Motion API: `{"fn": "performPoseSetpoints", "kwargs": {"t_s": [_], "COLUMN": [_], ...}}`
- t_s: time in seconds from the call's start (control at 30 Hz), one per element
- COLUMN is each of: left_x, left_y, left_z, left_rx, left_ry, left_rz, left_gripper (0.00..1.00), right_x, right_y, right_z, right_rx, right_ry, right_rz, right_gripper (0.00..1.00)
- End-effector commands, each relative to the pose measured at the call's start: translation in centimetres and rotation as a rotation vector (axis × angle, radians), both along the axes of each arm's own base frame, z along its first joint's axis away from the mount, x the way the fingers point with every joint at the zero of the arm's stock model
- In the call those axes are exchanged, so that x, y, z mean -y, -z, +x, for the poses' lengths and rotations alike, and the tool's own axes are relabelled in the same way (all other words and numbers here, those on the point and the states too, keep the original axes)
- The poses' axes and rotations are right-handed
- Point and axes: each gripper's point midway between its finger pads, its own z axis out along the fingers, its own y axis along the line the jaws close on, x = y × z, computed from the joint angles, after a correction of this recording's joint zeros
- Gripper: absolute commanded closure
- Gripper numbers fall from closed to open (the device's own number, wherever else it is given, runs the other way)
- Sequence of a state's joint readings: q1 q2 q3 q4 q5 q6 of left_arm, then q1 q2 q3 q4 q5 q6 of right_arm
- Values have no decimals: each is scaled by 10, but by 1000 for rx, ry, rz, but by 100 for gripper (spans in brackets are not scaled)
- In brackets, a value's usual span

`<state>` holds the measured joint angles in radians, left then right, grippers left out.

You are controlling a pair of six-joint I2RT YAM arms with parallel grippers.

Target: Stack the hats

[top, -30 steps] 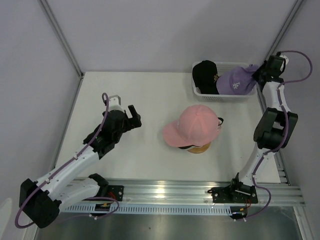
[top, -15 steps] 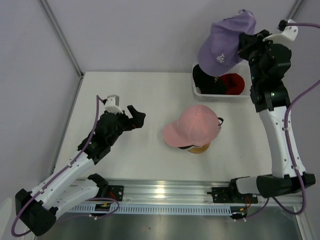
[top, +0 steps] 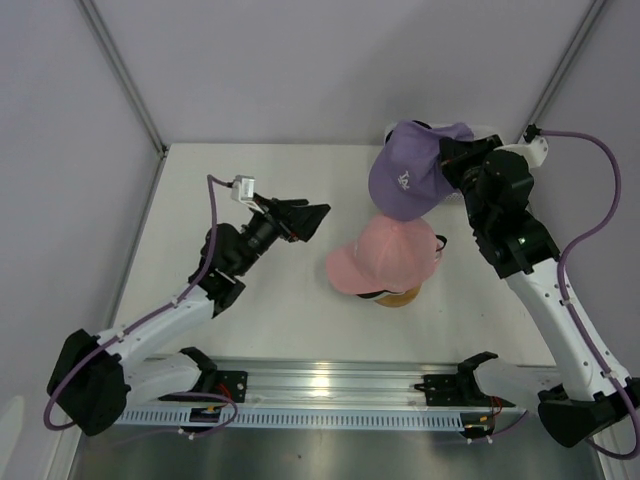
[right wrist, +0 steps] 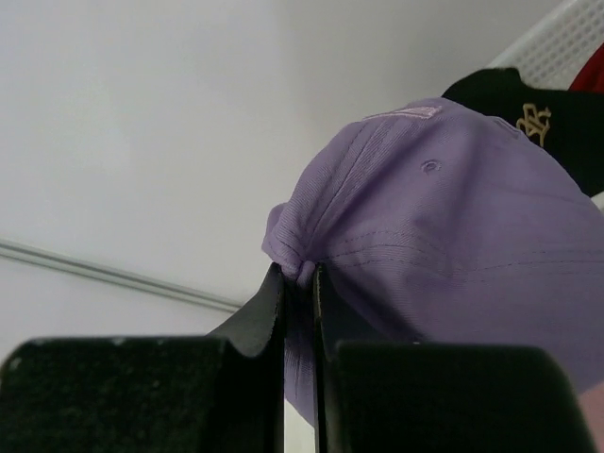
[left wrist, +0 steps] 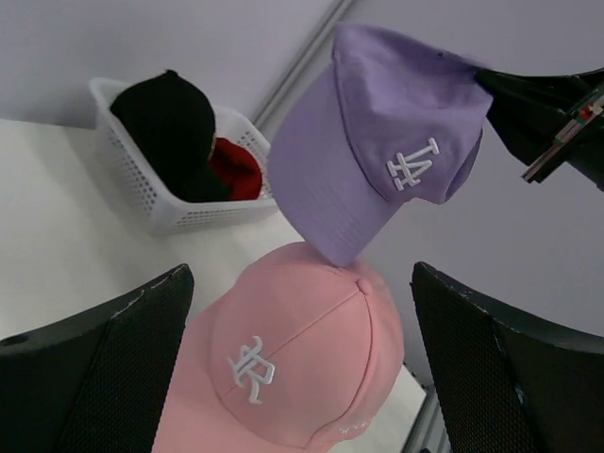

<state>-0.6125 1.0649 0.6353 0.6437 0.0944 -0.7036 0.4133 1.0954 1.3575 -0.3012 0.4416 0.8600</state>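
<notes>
My right gripper (top: pixel 452 166) is shut on the back edge of a lavender hat (top: pixel 408 180), pinching a fold of its fabric (right wrist: pixel 304 270). The hat hangs in the air just above and behind a pink hat (top: pixel 388 254), which tops a round wooden stand (top: pixel 402 297). A dark hat edge (top: pixel 372 293) shows under the pink one. My left gripper (top: pixel 303 221) is open to the left of the pink hat (left wrist: pixel 293 359) and points at it with nothing between its fingers. A black hat (left wrist: pixel 168 123) and a red hat (left wrist: pixel 236 170) lie in the basket.
The white mesh basket (left wrist: pixel 175 215) stands at the back right of the table, mostly hidden behind the lavender hat in the top view. A metal rail (top: pixel 330 380) runs along the near edge. Grey walls close in the table on three sides.
The right arm has brought the lavender hat up out of the basket to just above the pink hat. The left gripper has swung right toward the pink hat, still open.
</notes>
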Motion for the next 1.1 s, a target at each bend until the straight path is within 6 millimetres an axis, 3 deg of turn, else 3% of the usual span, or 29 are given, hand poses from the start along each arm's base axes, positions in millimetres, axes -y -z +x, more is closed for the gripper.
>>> {"fn": "performPoseSetpoints", "kwargs": {"t_s": [0.0,0.03,0.1,0.13,0.27,0.43,0.47,0.63,1.07], "left_x": [27,37,52,60,74,81,79,91,104], "left_y": [-37,-25,-26,-16,-18,-27,-38,-28,-37], "left_z": [-18,-14,-15,-11,-9,-11,-13,4,24], "left_rx": [116,88,82,50,39,100,151,142,150], "left_ry": [119,132,159,169,211,254,258,245,231], "left_rz": [-135,-116,-122,-117,-177,-232,-266,-276,-301], "left_gripper": [1,0,1,0,0,0,0,1,1], "right_x": [-1,-3,-9,-10,-8,-8,-9,-12,-25], "right_y": [-16,-16,-15,-17,-26,-32,-36,-48,-60], "right_z": [-12,-14,-15,-16,-22,-26,-26,-30,-33], "right_rx": [21,17,14,16,45,67,78,103,120], "right_ry": [31,19,-3,-7,-16,-26,-30,-56,-131], "right_rz": [153,160,177,189,225,246,246,255,281], "right_gripper": [100,100,100,100,100,100,100,100,100]}}
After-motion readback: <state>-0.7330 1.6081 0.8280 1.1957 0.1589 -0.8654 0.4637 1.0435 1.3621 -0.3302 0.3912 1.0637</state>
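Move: The purple hat hangs from the right gripper's shut fingers. Its middle is about 20 cm right of the left gripper, 5 cm farther out and 5 cm higher; from the right gripper it is about 6 cm left, level ahead and 6 cm below. The pink hat on its stand lies roughly 9 cm left of the right gripper, 7 cm nearer the base and 27 cm below. The basket is some 24 cm ahead, 8 cm right and 36 cm below. Bring the open left gripper about 10 cm right to the hanging brim of the purple hat, dipping briefly and coming back up, while its wrist turns a little clockwise and rolls. Keep the fingers wide. With the right gripper keep the pinch, ease the purple hat a couple of centimetres left, back and up, and roll its left side up some 10 degrees. ##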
